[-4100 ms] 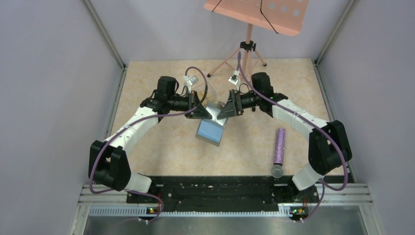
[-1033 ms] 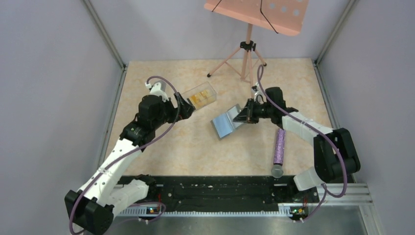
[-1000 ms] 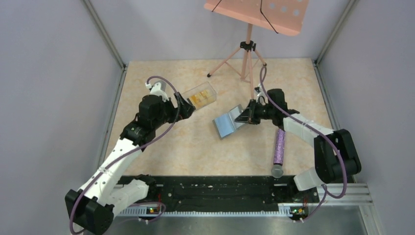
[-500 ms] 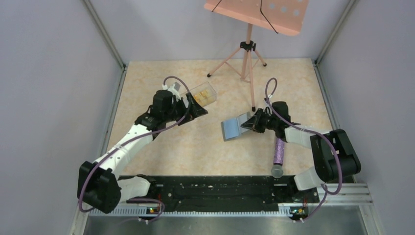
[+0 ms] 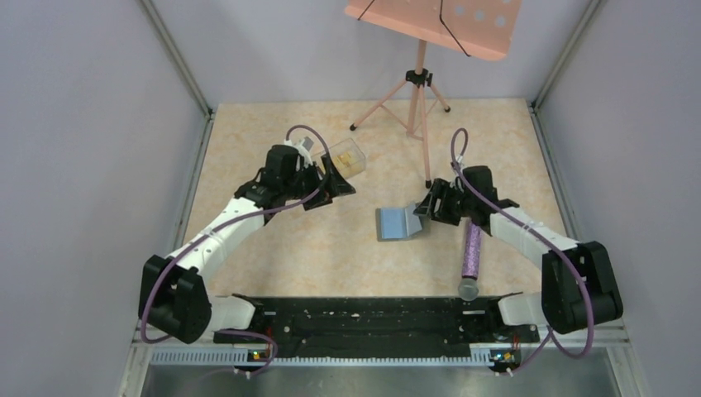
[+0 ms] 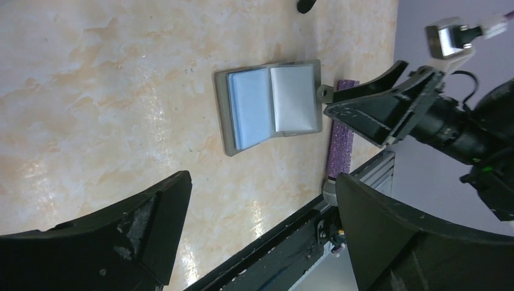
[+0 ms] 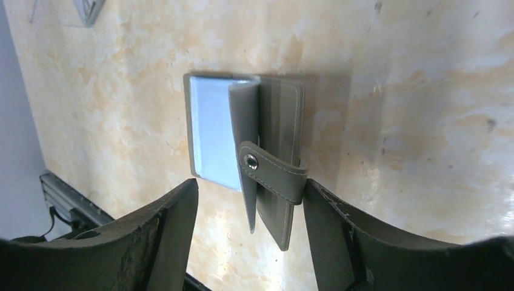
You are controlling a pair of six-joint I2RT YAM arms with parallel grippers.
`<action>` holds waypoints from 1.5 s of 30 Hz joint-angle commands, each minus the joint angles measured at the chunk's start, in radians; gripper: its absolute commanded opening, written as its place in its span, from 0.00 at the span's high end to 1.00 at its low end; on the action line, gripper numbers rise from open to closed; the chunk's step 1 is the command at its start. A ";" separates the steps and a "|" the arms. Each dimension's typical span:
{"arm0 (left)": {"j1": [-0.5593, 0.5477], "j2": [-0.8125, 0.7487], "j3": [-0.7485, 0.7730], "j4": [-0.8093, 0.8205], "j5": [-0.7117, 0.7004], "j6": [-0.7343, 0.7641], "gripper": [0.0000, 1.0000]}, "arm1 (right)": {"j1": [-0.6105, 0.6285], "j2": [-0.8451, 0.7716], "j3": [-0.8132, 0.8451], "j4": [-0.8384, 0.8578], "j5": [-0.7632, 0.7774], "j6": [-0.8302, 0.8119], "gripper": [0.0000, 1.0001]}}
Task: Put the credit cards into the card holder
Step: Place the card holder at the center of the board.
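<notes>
The card holder (image 5: 398, 222) lies on the table, grey and half open, one leaf standing up and a pale blue face showing inside (image 6: 248, 109). Its snap strap (image 7: 270, 173) sticks up between the fingers of my right gripper (image 7: 250, 189), which stands open around it without clamping. In the top view my right gripper (image 5: 425, 210) sits at the holder's right edge. The credit cards (image 5: 354, 165), orange and yellow, lie inside a clear box (image 5: 347, 154). My left gripper (image 5: 342, 185) is just in front of that box, open, with nothing between its fingers (image 6: 263, 185).
A purple cylinder (image 5: 472, 247) lies right of the card holder, close under my right arm. A pink music stand's tripod (image 5: 417, 99) stands at the back of the table. The black rail (image 5: 372, 318) runs along the near edge.
My right gripper has opened and let go of the card holder, which has dropped from a tilted hold onto the table. My left gripper has opened, close to the clear box.
</notes>
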 commanded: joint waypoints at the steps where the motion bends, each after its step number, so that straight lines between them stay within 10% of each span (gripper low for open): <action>1: -0.005 0.046 0.054 -0.059 0.013 0.038 0.07 | -0.001 -0.075 0.117 -0.172 0.104 -0.136 0.36; 8: -0.039 0.143 0.084 -0.104 0.032 0.031 0.14 | 0.033 -0.038 0.249 -0.220 0.045 -0.216 0.41; 23: -0.181 0.477 0.298 -0.115 0.100 0.025 0.51 | 0.120 0.224 0.300 -0.223 0.080 -0.247 0.93; 45: -0.237 0.821 0.495 -0.314 0.048 0.101 0.80 | 0.084 0.377 0.267 -0.263 0.131 -0.279 0.97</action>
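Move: The open card holder's middle lies about 16 cm to the right of the left hand, about level in reach and roughly 17 cm below. From the right hand it is some 4 cm to the left, 1 cm ahead and 6 cm down. The clear tray sits about 17 cm ahead of the left hand and 1 cm left. The microphone lies about 10 cm back and 11 cm right of the right hand; a stand foot is 12 cm ahead and 2 cm right. Both hands come to bear with closing fingertips on the open card holder: the left sinks about 16 cm and swings 11 cm right onto the blue side's near left edge, its fingers tipping steeply down. The right first rises some 6 cm clear of the flap, shifts left over the holder while shutting, then descends about 11 cm onto the white pocket. ##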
